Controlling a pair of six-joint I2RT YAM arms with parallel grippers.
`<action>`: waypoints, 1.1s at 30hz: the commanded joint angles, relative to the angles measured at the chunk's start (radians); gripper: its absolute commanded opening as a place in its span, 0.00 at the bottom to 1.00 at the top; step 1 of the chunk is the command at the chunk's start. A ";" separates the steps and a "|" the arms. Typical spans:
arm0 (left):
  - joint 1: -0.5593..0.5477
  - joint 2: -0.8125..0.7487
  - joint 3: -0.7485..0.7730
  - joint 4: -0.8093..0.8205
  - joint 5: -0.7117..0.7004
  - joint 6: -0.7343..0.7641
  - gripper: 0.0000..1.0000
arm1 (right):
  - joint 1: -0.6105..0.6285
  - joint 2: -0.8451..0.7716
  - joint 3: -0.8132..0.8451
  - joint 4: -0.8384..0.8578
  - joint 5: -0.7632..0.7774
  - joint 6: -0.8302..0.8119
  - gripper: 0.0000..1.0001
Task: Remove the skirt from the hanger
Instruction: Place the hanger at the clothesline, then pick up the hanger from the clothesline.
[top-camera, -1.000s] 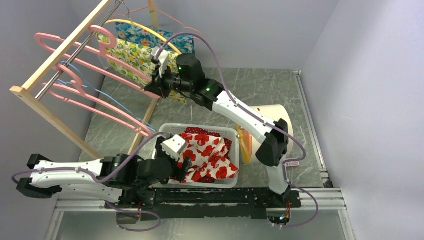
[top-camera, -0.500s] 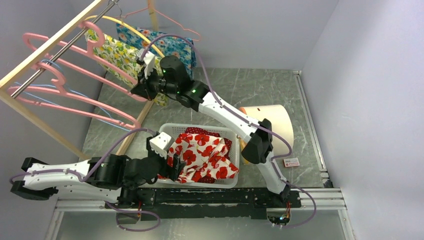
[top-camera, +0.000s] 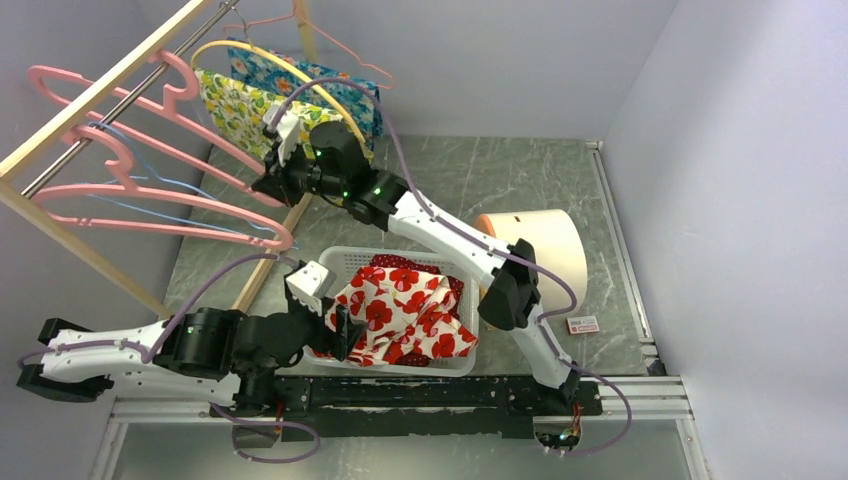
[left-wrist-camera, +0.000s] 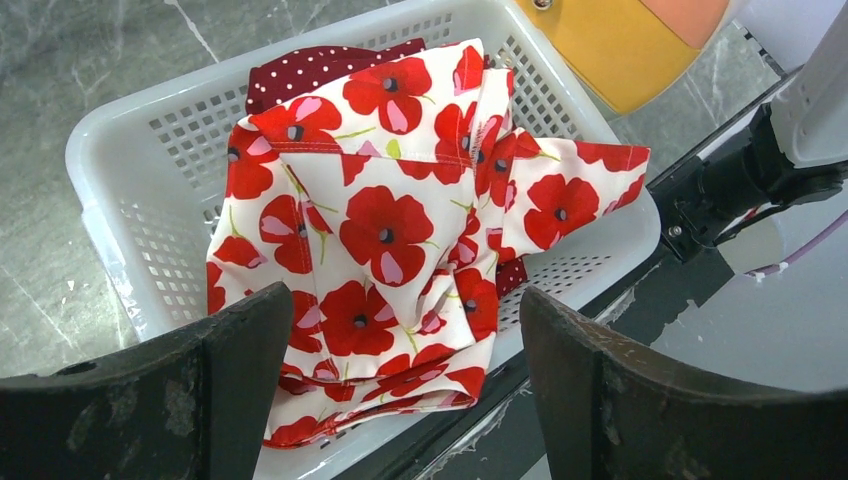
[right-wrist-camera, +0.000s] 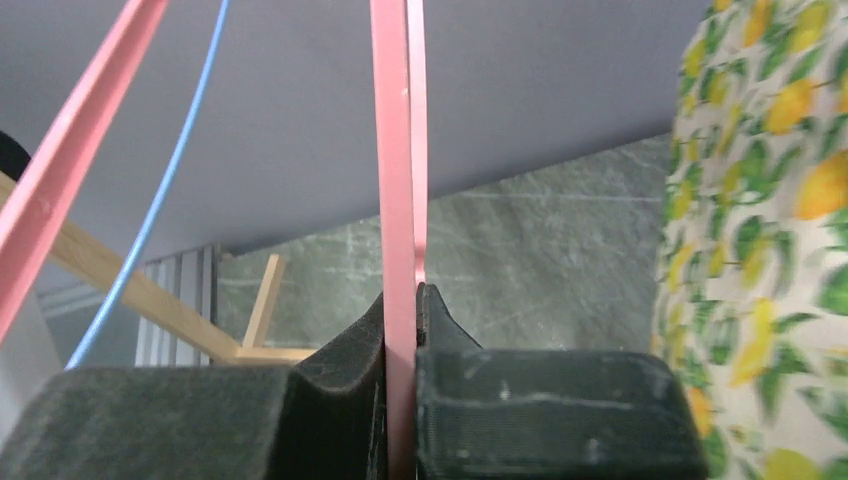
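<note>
A white skirt with red poppies (top-camera: 415, 305) lies crumpled in the white basket (top-camera: 345, 258), one corner draped over the right rim; the left wrist view shows the skirt (left-wrist-camera: 390, 230) free of any hanger. My left gripper (top-camera: 335, 335) hovers open at the basket's near left corner, its jaws (left-wrist-camera: 405, 330) wide apart and holding nothing. My right gripper (top-camera: 268, 183) is up at the clothes rack, shut on the lower arm of a bare pink hanger (top-camera: 150, 105). In the right wrist view the pink hanger (right-wrist-camera: 397, 150) runs straight up from between the closed jaws (right-wrist-camera: 403, 300).
A wooden rack (top-camera: 100, 75) with a metal rail stands at the left. On it hang a second pink hanger (top-camera: 150, 195), a blue wire hanger (top-camera: 180, 185), a lemon-print garment (top-camera: 235, 105) on a yellow hanger (top-camera: 270, 55), and a blue floral garment (top-camera: 345, 100). A cream cylinder (top-camera: 545, 245) lies right of the basket.
My right gripper has carried the pink hanger's end leftward, and the hangers on the rail have swung. My left arm has drawn back a little to the left, still open.
</note>
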 joint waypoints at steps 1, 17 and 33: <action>-0.005 -0.004 0.003 0.048 0.038 0.031 0.88 | 0.048 -0.050 -0.079 -0.049 0.039 -0.060 0.00; -0.005 0.056 0.034 0.151 0.097 0.149 0.87 | -0.071 -0.570 -0.612 -0.032 -0.066 0.154 0.97; -0.005 0.038 0.002 0.167 0.122 0.113 0.87 | -0.133 -0.735 -0.658 0.044 0.193 0.099 0.98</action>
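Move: The right hand's fingers are shut on the end of a pink hanger. Its place on the clothesline rail is about 13 cm left, 15 cm ahead and 10 cm above. The lemon skirt hangs some 14 cm straight ahead, level in height. The empty pink hanger stands about 15 cm left and 4 cm back. The basket lies some 23 cm right, 25 cm back and 32 cm lower. From the idle left hand, that rail spot is roughly 25 cm left, 42 cm ahead and 20 cm above. The right fingers let go of the pink hanger's end: the hand first eases back and down about 3 cm, opening wide, then draws off to the right some 19 cm, climbing as it goes, away from the rail. Late on it comes forward a little and turns about 15 degrees clockwise. The open left hand drifts about 3 cm right above the basket. ##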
